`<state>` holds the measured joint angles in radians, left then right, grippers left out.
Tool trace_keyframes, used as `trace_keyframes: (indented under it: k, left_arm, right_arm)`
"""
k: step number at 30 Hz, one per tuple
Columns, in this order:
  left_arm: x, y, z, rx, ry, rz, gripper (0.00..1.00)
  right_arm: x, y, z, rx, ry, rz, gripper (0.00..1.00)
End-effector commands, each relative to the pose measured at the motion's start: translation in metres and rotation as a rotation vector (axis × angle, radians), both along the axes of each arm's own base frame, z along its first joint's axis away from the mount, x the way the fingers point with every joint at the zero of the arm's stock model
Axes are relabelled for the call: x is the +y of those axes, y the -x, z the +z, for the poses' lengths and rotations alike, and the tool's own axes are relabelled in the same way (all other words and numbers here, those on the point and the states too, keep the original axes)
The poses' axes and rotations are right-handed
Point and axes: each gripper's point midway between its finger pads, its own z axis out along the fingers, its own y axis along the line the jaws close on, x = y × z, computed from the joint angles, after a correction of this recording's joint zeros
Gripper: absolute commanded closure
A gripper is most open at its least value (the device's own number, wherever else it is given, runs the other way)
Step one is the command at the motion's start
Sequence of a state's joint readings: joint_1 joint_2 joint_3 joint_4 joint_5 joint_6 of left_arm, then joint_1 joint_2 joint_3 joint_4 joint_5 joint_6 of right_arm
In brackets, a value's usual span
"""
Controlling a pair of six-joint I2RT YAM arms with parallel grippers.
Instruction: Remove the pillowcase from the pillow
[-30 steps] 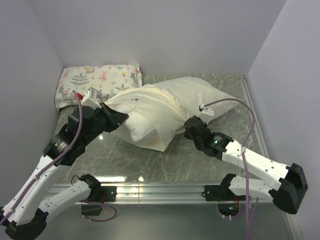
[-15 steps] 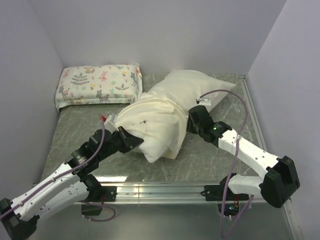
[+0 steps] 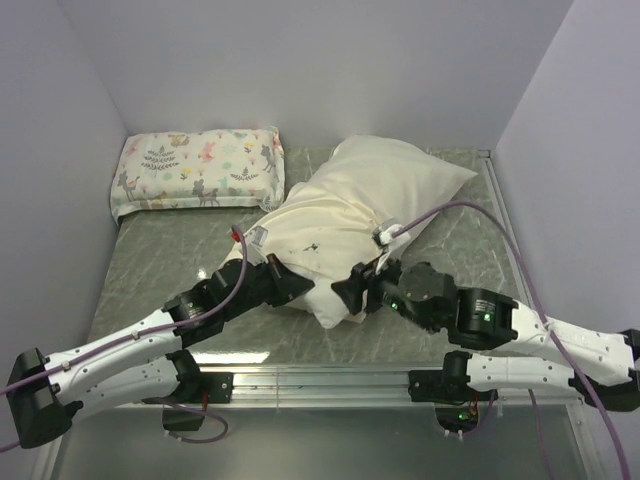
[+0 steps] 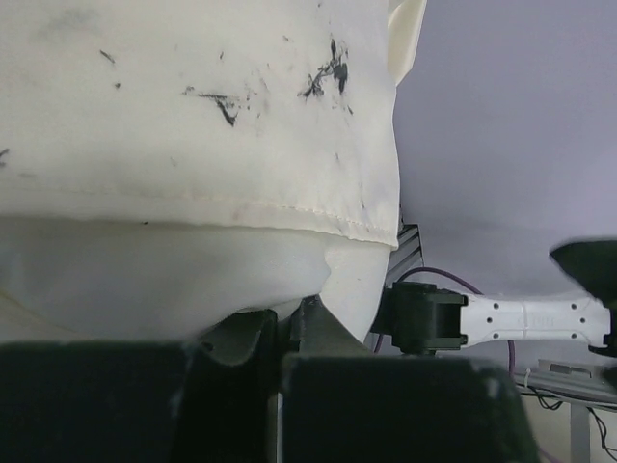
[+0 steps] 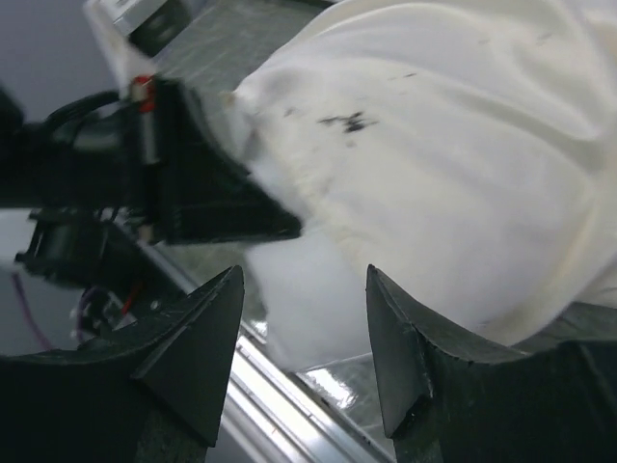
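The pillow lies diagonally on the table inside a cream pillowcase (image 3: 375,195) with black smudges. Its whiter bare end (image 3: 325,305) sticks out of the case's near opening. My left gripper (image 3: 292,287) is shut on the pillowcase at that opening. In the left wrist view the stitched hem (image 4: 289,210) hangs over the white pillow (image 4: 145,275), just above my closed fingers (image 4: 280,323). My right gripper (image 3: 345,292) is open and empty, its jaws wide apart. It points at the bare pillow end (image 5: 308,309), with the left gripper (image 5: 217,198) beside it.
A smaller floral animal-print pillow (image 3: 195,170) lies against the far left corner. Walls close in the table (image 3: 150,270) on the left, back and right. A metal rail (image 3: 320,375) runs along the near edge, right below the pillow's end.
My left gripper pulled the pillowcase's open end toward the near edge and rightward, swinging the pillow. My right gripper left the pillow's right side and came round to its near end, open.
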<state>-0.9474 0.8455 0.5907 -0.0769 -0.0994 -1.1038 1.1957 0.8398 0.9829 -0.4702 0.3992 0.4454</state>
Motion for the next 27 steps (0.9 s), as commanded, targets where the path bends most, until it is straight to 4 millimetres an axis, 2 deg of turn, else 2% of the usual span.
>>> trace_keyframes:
  k: [1,2,4,5,6,7,13,17,18,20,25,27]
  left_arm:
    - [-0.016,-0.008,0.056,-0.106,0.125,-0.005,0.99]
    - [-0.017,-0.009,0.060,-0.109,0.130,-0.006,1.00]
    - [-0.020,-0.010,0.061,-0.111,0.125,-0.009,1.00]
    - [-0.021,-0.010,0.065,-0.116,0.128,-0.011,1.00]
    - [-0.021,-0.010,0.066,-0.118,0.127,-0.010,1.00]
    - [-0.021,-0.010,0.069,-0.122,0.129,-0.011,1.00]
    - [-0.018,-0.005,0.083,-0.141,0.144,-0.023,1.00]
    - [-0.018,-0.001,0.091,-0.154,0.162,-0.034,1.00]
    - [-0.017,0.000,0.086,-0.144,0.145,-0.034,0.99]
    - [-0.018,0.004,0.089,-0.148,0.151,-0.045,0.99]
    - [-0.019,0.011,0.103,-0.170,0.165,-0.066,1.00]
    - [-0.018,0.013,0.108,-0.177,0.169,-0.068,1.00]
  right_arm:
    - [0.024,0.018,0.002,-0.060,0.058,0.067,0.39]
    - [0.031,0.022,0.003,-0.070,0.072,0.081,0.38]
    - [0.046,0.034,-0.011,-0.082,0.143,0.115,0.37]
    - [0.046,0.029,-0.011,-0.099,0.167,0.079,0.36]
    - [0.050,0.029,-0.024,-0.099,0.225,0.076,0.36]
    - [0.051,0.030,-0.029,-0.106,0.252,0.071,0.35]
    - [0.042,0.012,-0.053,-0.161,0.404,-0.047,0.25]
    - [0.032,-0.002,-0.059,-0.212,0.503,-0.144,0.22]
    - [0.029,-0.006,-0.056,-0.229,0.514,-0.172,0.21]
    - [0.030,-0.008,-0.058,-0.251,0.542,-0.176,0.19]
    - [0.046,-0.010,-0.075,-0.254,0.601,-0.129,0.16]
    - [0.045,-0.015,-0.082,-0.249,0.621,-0.139,0.16]
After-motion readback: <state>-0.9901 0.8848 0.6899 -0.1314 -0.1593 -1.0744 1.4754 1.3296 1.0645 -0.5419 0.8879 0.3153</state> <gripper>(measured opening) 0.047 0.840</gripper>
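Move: Just off the left gripper's tips, the pillow's bare end sticks out of the pillowcase; from the right hand its middle lies about 5 cm to the left, 2 cm back and 14 cm down. The left gripper already holds it, some 11 cm left of the right hand, 2 cm ahead and 8 cm below; the case's hem is roughly 3 cm ahead, 8 cm left and 11 cm down. From the left hand the bare end lies about 5 cm right, 3 cm back and 6 cm below. Dropping about 10 cm onto the pillow's bare end, the right hand first swings left and back, then comes forward again while sinking, ending about 5 cm farther left, close beside the left gripper. It rolls its left side down some 35 degrees, fingers tipping steeper and spreading wider astride the bare pillow short of the hem. The left hand keeps its pinch and rises about 2 cm. ##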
